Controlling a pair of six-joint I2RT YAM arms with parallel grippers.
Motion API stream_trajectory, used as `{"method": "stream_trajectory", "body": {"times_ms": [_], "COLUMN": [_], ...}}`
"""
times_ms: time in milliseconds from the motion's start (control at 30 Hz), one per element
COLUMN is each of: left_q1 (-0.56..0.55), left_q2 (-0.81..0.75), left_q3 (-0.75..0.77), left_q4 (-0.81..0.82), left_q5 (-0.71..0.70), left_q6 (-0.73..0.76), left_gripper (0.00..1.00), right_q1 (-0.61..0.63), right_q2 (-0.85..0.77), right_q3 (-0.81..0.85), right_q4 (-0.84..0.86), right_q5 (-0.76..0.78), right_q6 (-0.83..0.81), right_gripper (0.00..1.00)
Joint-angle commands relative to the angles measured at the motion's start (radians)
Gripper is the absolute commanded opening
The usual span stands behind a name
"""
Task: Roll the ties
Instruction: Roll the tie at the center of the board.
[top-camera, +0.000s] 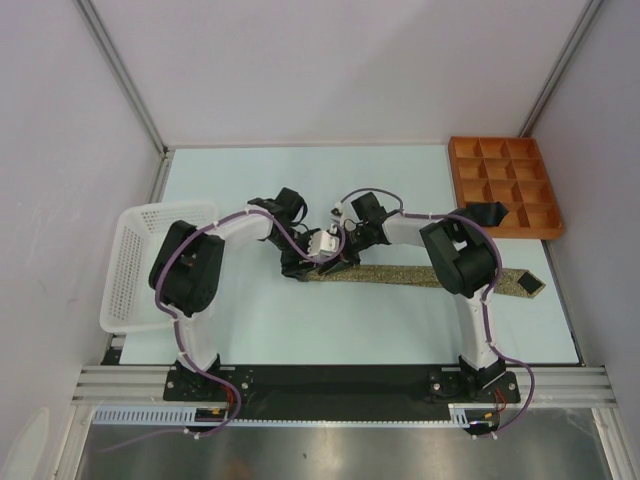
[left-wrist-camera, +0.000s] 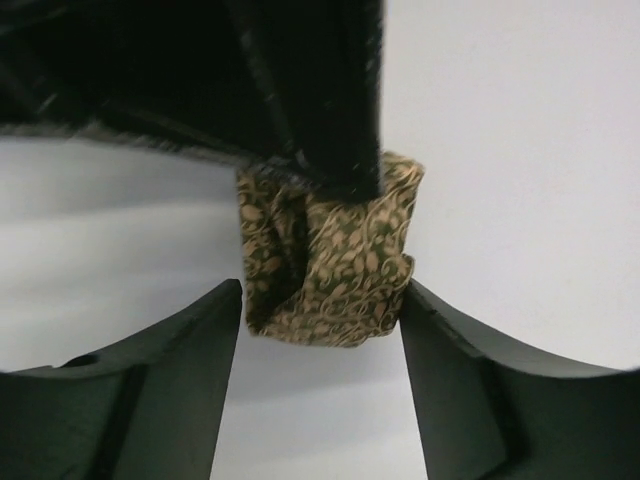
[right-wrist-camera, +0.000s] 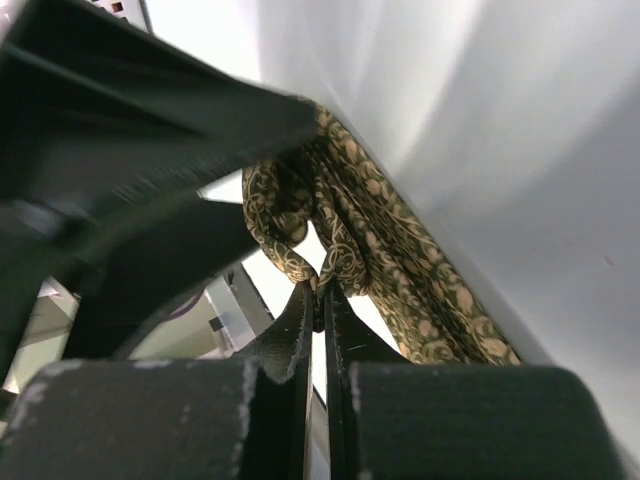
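Observation:
The olive-tan tie lies flat across the table, with its dark-lined tip at the right. Its left end is bunched into a small roll. My left gripper is open, one finger on each side of the roll; the right finger rests against the cloth. My right gripper comes at the roll from the other side and is shut on a fold of the tie. In the top view both grippers, left and right, meet at that end. A black tie lies by the tray.
A white mesh basket hangs over the table's left edge. An orange compartment tray sits at the back right corner. The right arm's elbow hangs over the middle of the olive-tan tie.

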Motion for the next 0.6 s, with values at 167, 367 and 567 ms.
{"method": "stream_trajectory", "body": {"times_ms": [167,367,567], "left_q1": [0.042,0.03,-0.019], "left_q2": [-0.115,-0.107,-0.074], "left_q3": [-0.079,-0.101,-0.089], "left_q4": [0.113,0.198,0.246], "left_q5": [0.036,0.034,-0.025], "left_q6": [-0.046,-0.106,-0.12], "left_gripper": [0.78,0.93,0.89], "right_q1": [-0.053,-0.058,-0.056], "right_q2": [0.066,0.069,0.063], "right_q3": [0.027,0.029,0.035], "right_q4": [-0.014,-0.012,-0.022], "right_q5": [0.002,-0.012,-0.028], "right_q6": [-0.038,-0.053,-0.058], "right_gripper": [0.0,0.0,0.0]}}
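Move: The tie's rolled end lies practically under the left gripper, about 2 cm to its right and 1 cm below, just between the parted fingertips. The right gripper already pinches a fold of the tie, with the rolled end some 2 cm to its left and 2 cm down. From the left gripper, the flat strip's middle is roughly 27 cm right and 1 cm back, 2 cm below; the white basket stands about 34 cm left, level. Keep the right gripper shut on the fold and draw it down, to the right and forward, each by a little under 2 cm, then hold it there. Meanwhile spread the left fingers from about two thirds to nearly fully open around the rolled end, easing that hand forward about 1.5 cm and slightly up, with a brief swing left and back again. ##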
